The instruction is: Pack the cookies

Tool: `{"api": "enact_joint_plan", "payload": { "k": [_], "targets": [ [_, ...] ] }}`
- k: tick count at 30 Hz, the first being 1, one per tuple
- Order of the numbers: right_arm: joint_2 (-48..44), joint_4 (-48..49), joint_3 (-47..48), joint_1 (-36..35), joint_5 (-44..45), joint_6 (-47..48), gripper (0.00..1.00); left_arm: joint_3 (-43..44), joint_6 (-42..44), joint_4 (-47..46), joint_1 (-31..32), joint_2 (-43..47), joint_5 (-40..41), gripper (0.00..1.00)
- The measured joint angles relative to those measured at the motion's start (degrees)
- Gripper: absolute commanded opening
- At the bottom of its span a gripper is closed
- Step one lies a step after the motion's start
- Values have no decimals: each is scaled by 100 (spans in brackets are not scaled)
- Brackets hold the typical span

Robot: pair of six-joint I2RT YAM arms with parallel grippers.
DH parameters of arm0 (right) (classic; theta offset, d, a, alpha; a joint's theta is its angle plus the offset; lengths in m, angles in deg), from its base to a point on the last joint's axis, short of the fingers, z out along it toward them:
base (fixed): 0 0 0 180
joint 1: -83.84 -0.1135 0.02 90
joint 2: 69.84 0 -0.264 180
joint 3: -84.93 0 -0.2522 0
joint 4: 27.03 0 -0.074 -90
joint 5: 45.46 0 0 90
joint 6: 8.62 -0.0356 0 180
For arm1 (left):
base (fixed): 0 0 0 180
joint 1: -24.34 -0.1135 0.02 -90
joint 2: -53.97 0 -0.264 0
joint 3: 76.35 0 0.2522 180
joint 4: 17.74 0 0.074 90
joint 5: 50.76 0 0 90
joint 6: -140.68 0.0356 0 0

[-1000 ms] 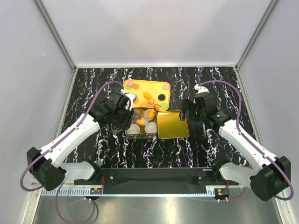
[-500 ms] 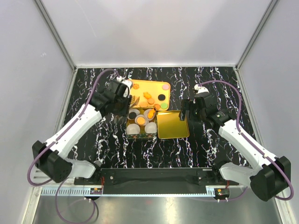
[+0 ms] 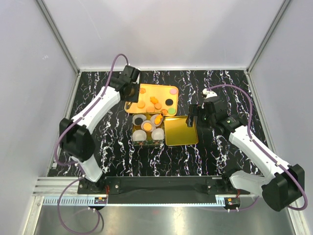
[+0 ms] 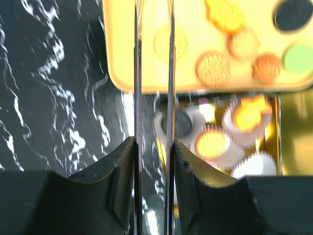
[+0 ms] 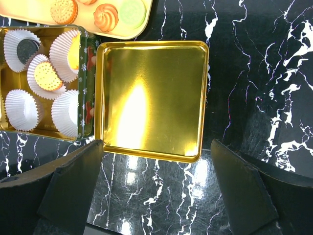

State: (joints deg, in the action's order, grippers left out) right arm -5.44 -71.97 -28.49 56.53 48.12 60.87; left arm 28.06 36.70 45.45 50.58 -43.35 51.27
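The cookies [image 3: 153, 102] lie on a yellow tray [image 3: 161, 89]: mostly orange, with one black, one pink and one green. Three more sit in white paper cups in the open tin [image 3: 148, 127]: a black one [image 4: 183, 122] and two orange ones. My left gripper [image 3: 131, 93] is over the tray's left end, shut on thin metal tongs [image 4: 137, 73]. The tong blades stand apart with nothing between them, next to a pale cookie [image 4: 171, 43]. My right gripper [image 3: 191, 119] is open and empty above the right edge of the gold lid [image 5: 151, 98].
The gold lid [image 3: 180, 130] lies flat right of the tin. Two empty white cups [image 5: 20, 108] fill the tin's near side. White walls close in the black marble table [image 3: 220, 156] on three sides.
My left arm has swung from above the tin farther back, to the yellow tray's left end. My right arm has not moved.
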Motion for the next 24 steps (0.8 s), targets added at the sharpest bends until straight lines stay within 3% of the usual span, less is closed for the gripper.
{"api": "enact_joint_plan", "payload": {
  "k": [6, 24],
  "targets": [
    [-31, 2, 0, 0, -22, -2, 100, 566, 0, -48, -61, -636, 120, 37],
    [-66, 4, 0, 0, -22, 0, 100, 369, -15, -190, 179, -745, -621, 39]
  ]
}}
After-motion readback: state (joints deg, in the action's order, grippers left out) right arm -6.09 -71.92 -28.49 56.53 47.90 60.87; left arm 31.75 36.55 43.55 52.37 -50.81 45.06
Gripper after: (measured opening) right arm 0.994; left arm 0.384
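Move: The left hand holds the thin metal tongs about 11 cm above the tray; the pumpkin-shaped cookie lies some 7 cm ahead of it and 8 cm to its right. Nearer are two round orange cookies, one about 5 cm ahead and 2 cm right, the other roughly 2 cm ahead and 7 cm right; the flower-shaped cookie is some 13 cm ahead and 3 cm right. From the idle right hand the pumpkin-shaped cookie lies about 16 cm ahead, 17 cm left and 11 cm below. The left hand finishes its reach out over the tray with not quite 3 cm more forward, then swings right by about 4 cm while sinking some 3 cm, easing back a little, so that the hand comes closer to the pumpkin-shaped cookie. The wrist turns only about 5 degrees clockwise with a slight tilt, and the fingers keep their hold on the tongs at an unchanged opening. ##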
